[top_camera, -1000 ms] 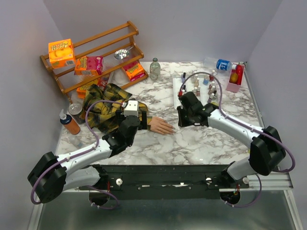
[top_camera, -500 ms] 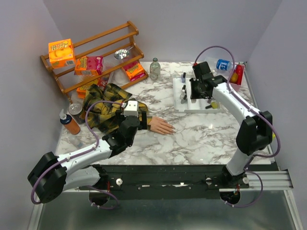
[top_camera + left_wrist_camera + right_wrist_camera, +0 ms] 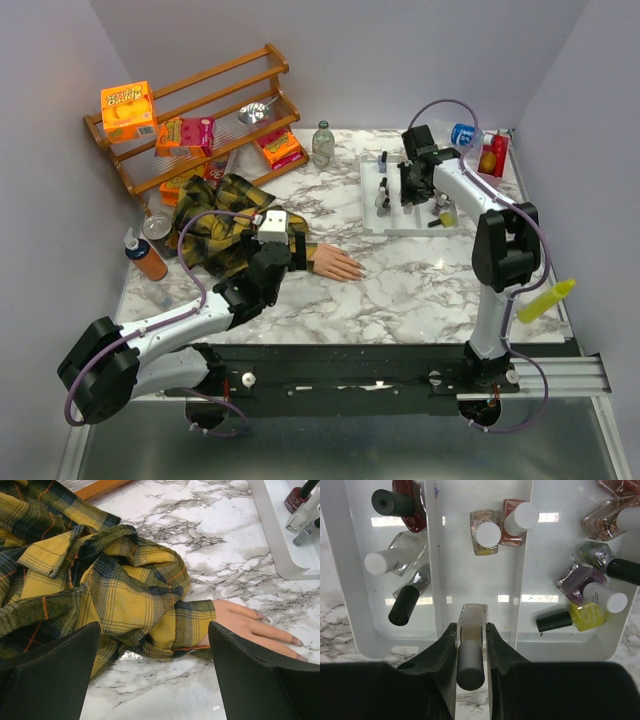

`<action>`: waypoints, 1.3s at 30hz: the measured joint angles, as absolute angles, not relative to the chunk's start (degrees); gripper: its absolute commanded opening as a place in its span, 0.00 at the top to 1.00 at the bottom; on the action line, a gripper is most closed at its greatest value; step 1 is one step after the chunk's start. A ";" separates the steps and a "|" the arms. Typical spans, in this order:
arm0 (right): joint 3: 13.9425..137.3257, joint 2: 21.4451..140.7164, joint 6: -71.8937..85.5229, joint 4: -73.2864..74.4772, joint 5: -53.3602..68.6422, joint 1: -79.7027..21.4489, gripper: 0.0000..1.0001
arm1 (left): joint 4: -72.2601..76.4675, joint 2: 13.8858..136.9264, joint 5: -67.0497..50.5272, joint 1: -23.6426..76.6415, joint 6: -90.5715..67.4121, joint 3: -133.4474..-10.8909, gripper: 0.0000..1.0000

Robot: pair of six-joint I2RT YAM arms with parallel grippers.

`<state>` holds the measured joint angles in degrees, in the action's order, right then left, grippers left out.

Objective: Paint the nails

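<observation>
The peach mannequin hand [image 3: 338, 264] lies flat on the marble and sticks out of a yellow-and-black plaid sleeve [image 3: 192, 625]. Its nails [image 3: 297, 641] show at the fingertips in the left wrist view. My left gripper [image 3: 155, 680] is open, its jaws straddling the sleeve cuff just short of the wrist, and holds nothing [image 3: 276, 240]. My right gripper [image 3: 471, 627] hovers over the near edge of the white tray [image 3: 350, 580] at the back right [image 3: 412, 188]. It is shut on a clear nail-polish bottle [image 3: 472, 615] with a grey cap.
Several polish bottles lie and stand in the tray. A wooden rack [image 3: 190, 120] with snack boxes stands back left, a glass bottle [image 3: 322, 143] at the back, an orange bottle [image 3: 148, 258] at the left edge. A yellow object [image 3: 546, 300] sits at the right edge.
My right arm swung from beside the mannequin hand back to the tray, still shut on the bottle. The left arm stayed put. The yellow object has appeared at the right.
</observation>
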<state>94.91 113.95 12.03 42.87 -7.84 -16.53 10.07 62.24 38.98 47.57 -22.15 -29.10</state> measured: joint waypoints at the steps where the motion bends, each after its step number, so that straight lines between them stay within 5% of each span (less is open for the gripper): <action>1: 94.89 114.45 12.05 42.72 -7.81 -16.51 0.81 | 10.09 62.24 38.98 47.57 -22.15 -29.10 0.01; 15: 95.00 120.60 12.71 38.63 -6.11 -16.49 0.78 | 10.17 62.24 39.00 47.57 -22.15 -29.10 0.01; 24: 95.37 121.12 13.34 38.09 -5.87 -16.49 0.55 | 10.17 62.22 39.00 47.57 -22.15 -29.08 0.01; 39: 94.06 116.49 13.43 38.68 -6.26 -16.49 0.40 | 10.17 62.24 39.00 47.57 -22.15 -29.08 0.01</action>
<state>94.06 116.49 13.43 38.68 -6.26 -16.49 10.17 62.24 39.00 47.57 -22.15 -29.08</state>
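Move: My right hand already holds a clear bottle by its cap over the tray's middle compartment; its spot is about 1 cm ahead, 1 cm left and 8 cm below. From that hand the glitter bottle stands some 6 cm ahead and 1 cm right, the black-capped grey bottle 2 cm ahead and 5 cm left, the lying yellow bottle 1 cm back and 8 cm right, all 6–8 cm lower. From my left hand the spot is about 10 cm ahead, 29 cm right and 13 cm below. I lower the clear bottle with my right hand nearly 5 cm, easing about 1.5 cm forward and 1 cm left, until it stands on the floor of the tray's middle compartment. There I hold still and part my fingers to about half open, letting go of the cap, then lift straight off by nearly 3 cm. ##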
